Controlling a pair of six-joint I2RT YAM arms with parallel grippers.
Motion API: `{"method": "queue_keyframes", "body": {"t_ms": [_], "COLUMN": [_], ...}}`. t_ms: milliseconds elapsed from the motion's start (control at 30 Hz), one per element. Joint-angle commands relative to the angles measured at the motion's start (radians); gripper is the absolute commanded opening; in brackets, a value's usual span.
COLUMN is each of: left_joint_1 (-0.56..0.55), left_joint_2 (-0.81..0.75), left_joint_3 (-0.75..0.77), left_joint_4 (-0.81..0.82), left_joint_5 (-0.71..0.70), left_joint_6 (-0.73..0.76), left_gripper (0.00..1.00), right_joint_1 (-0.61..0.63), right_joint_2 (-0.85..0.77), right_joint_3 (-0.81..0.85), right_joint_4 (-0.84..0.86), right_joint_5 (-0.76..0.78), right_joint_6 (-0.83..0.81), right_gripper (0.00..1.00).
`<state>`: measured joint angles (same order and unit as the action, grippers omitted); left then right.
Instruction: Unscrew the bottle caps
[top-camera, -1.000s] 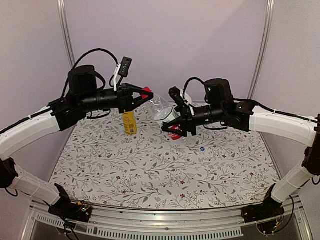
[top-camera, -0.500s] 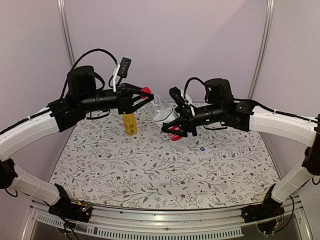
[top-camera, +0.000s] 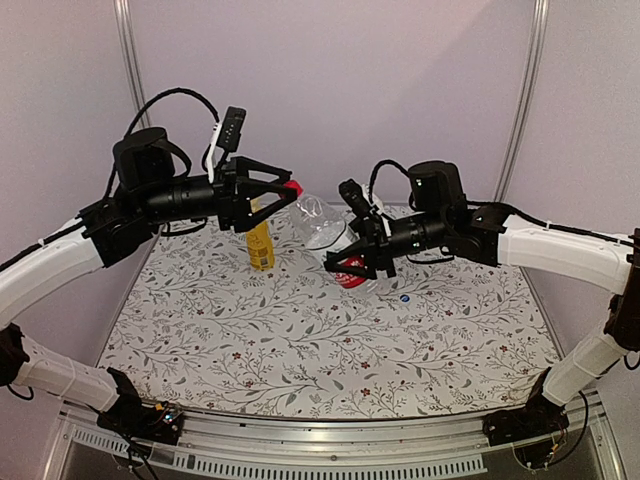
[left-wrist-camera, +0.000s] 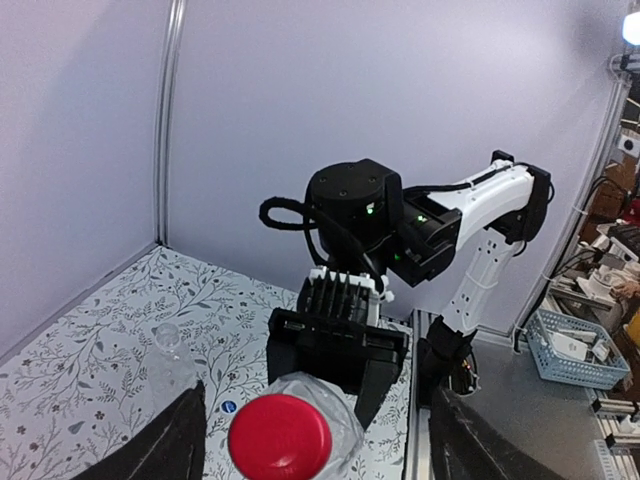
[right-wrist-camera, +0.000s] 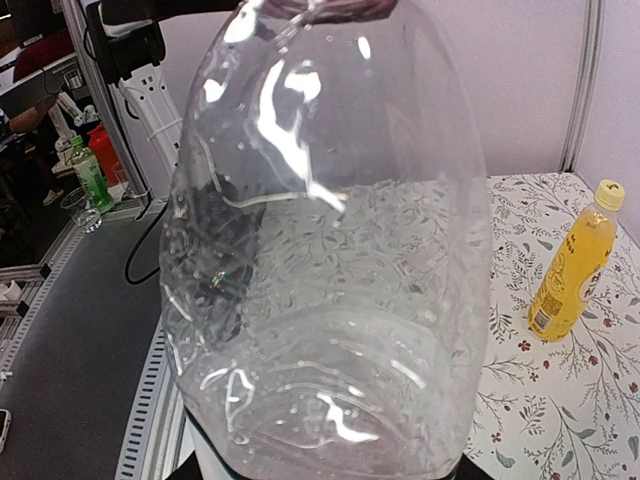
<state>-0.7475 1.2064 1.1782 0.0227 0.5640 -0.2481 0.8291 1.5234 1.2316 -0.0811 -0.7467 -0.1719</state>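
Note:
My right gripper (top-camera: 352, 258) is shut on the clear bottle with the red label (top-camera: 348, 270) and holds it tilted up toward the left. In the right wrist view that bottle (right-wrist-camera: 330, 260) fills the frame and hides my fingers. Its red cap (top-camera: 292, 187) sits between the spread fingers of my open left gripper (top-camera: 284, 193). In the left wrist view the red cap (left-wrist-camera: 280, 437) has a gap to the fingers (left-wrist-camera: 160, 445) on both sides. The yellow bottle (top-camera: 260, 245) stands upright with its yellow cap (right-wrist-camera: 608, 190) on.
A blue-white cap (top-camera: 404, 297) lies loose on the floral table (top-camera: 300, 350) to the right of the held bottle. A clear uncapped bottle (left-wrist-camera: 168, 352) stands near it. Purple walls close the back and both sides.
My left gripper has opened off the red cap and its arm has risen and drawn back a little to the left. The right gripper has tightened slightly on the bottle.

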Motion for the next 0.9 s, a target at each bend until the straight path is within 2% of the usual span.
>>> {"method": "queue_keyframes", "body": {"t_ms": [0,167,333,567,733,867], "left_joint_1": [0.006,0.007,0.009,0.01,0.01,0.011], "left_joint_2": [0.0,0.015,0.041,0.039,0.024,0.012], "left_joint_3": [0.006,0.018,0.026,0.024,0.013,0.005], "left_joint_4": [0.005,0.008,0.015,0.028,0.037,0.039], "left_joint_5": [0.032,0.024,0.044,0.051,0.042,0.036], "left_joint_6": [0.022,0.021,0.01,-0.003,-0.01,-0.012], "left_gripper": [0.71,0.61,0.57,0.43,0.47,0.46], "right_joint_1": [0.003,0.004,0.003,0.004,0.004,0.004], "right_joint_2": [-0.025,-0.03,-0.034,-0.037,-0.036,-0.035], "right_joint_3": [-0.016,-0.019,-0.022,-0.027,-0.031,-0.032], "right_joint_4": [0.027,0.024,0.024,0.024,0.028,0.029], "right_joint_5": [-0.036,-0.047,-0.051,-0.037,-0.033,-0.033], "right_joint_6": [0.01,0.008,0.006,0.005,0.002,0.005], "right_gripper": [0.34,0.34,0.34,0.34,0.34,0.34]}}
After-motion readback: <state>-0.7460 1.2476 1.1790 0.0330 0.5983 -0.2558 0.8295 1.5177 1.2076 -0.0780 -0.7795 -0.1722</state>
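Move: The red cap sits just off my left fingertips, about 2 cm to the right of my left hand, 1 cm ahead and 1 cm lower. The middle of its tilted bottle is some 9 cm to the right of that hand, level fore and aft, and 8 cm below; the yellow bottle stands about 28 cm ahead, 10 cm left and 30 cm below. From my right hand, which holds the bottle, the cap is about 11 cm left, 2 cm ahead and 11 cm up. I bring my open left fingers down about 1.5 cm and 1 cm to the right over the red cap, and close them from wide open to about half, one on either side of it; whether they touch it yet can't be seen. My right hand keeps its grip on the bottle and eases back nearly 1 cm, centring the cap between the left fingers. ##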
